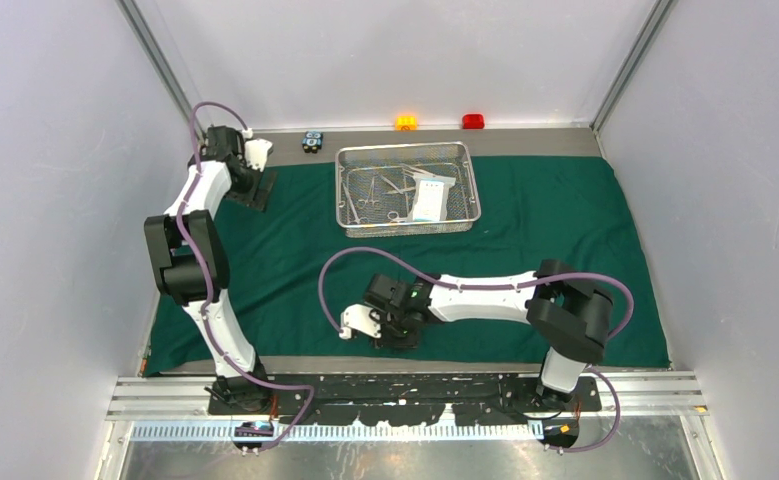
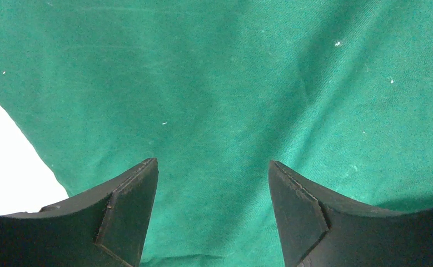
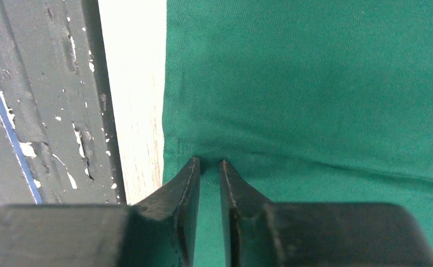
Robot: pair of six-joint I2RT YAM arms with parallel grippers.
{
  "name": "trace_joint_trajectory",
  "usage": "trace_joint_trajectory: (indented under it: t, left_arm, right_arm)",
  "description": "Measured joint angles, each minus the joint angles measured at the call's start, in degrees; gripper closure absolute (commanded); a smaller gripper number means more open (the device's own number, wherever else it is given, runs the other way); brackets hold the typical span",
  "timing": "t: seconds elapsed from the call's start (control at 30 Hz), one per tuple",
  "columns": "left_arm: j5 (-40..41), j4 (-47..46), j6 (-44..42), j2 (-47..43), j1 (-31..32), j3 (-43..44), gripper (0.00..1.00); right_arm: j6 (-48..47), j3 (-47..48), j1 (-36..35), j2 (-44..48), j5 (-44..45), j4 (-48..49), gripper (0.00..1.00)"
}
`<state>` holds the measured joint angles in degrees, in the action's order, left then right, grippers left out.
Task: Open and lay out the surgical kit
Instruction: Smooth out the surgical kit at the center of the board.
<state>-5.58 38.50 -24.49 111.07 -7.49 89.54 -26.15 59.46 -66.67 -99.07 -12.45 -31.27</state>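
The dark green cloth wrap (image 1: 555,230) lies spread flat over the table. At its back middle stands the silver wire-mesh tray (image 1: 410,149), holding slim steel instruments (image 1: 370,195) and a flat white-blue packet (image 1: 428,198). My right gripper (image 1: 397,340) is down at the cloth's near edge. In the right wrist view its jaws (image 3: 209,161) are almost together, pinching a small ridge of cloth (image 3: 314,83) just inside the hem. My left gripper (image 1: 255,190) hangs open over the cloth's far left corner; nothing is between its fingers (image 2: 130,211), only cloth (image 2: 214,83) below.
An orange block (image 1: 405,122), a red block (image 1: 473,121) and a black-blue block (image 1: 311,141) sit on the bare strip behind the cloth. A pale wooden table edge (image 3: 139,100) and a chipped black rail (image 3: 47,100) run beside the right gripper. White walls enclose three sides.
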Motion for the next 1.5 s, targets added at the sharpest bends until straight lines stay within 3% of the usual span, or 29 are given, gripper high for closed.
trace_joint_trajectory:
  t: [0.2,0.97,1.13,1.3,1.5]
  left_arm:
    - [0.07,0.52,-0.02,0.02,0.0,0.76,0.26]
    - [1.07,3.56,-0.52,0.02,0.0,2.86,0.25]
    - [1.07,3.56,-0.68,0.07,0.0,3.52,0.24]
    - [1.16,3.82,-1.75,0.81,0.0,3.87,0.23]
    - [1.86,6.19,-2.75,7.26,-0.02,9.03,0.23]
  right_arm:
    - [0.66,-0.11,-0.57,-0.09,-0.17,-0.02,0.99]
    - [-3.23,0.24,-5.38,0.24,-5.03,-7.61,0.99]
    - [-0.39,2.27,-1.75,2.23,-4.79,-8.57,0.96]
    - [2.62,4.5,7.43,6.88,-4.59,-7.17,0.95]
    - [4.5,4.7,15.67,11.04,-3.89,-6.99,0.95]
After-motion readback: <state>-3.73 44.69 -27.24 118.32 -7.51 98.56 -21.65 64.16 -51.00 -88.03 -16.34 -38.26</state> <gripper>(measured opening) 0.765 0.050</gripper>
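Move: The right hand is down at the green drape just inside the middle of its near hem. The hem lies about 2 cm back from the fingertips, and the board's near edge about 6 cm straight back. The instrument tray stands roughly 35 cm ahead and 2 cm to the right, its middle some 3 cm higher. From the left hand, that middle of the hem is about 36 cm back, 32 cm to the right and 8 cm below. Shutting on the drape just inside its hem, the half-closed right fingers pinch the cloth and drag it back about 5.5 cm towards the board's near edge, staying low. The hand then comes free and swings forward some 13 cm towards the tray while rising about 8 cm, fingers still shut, wrist turning clockwise. ##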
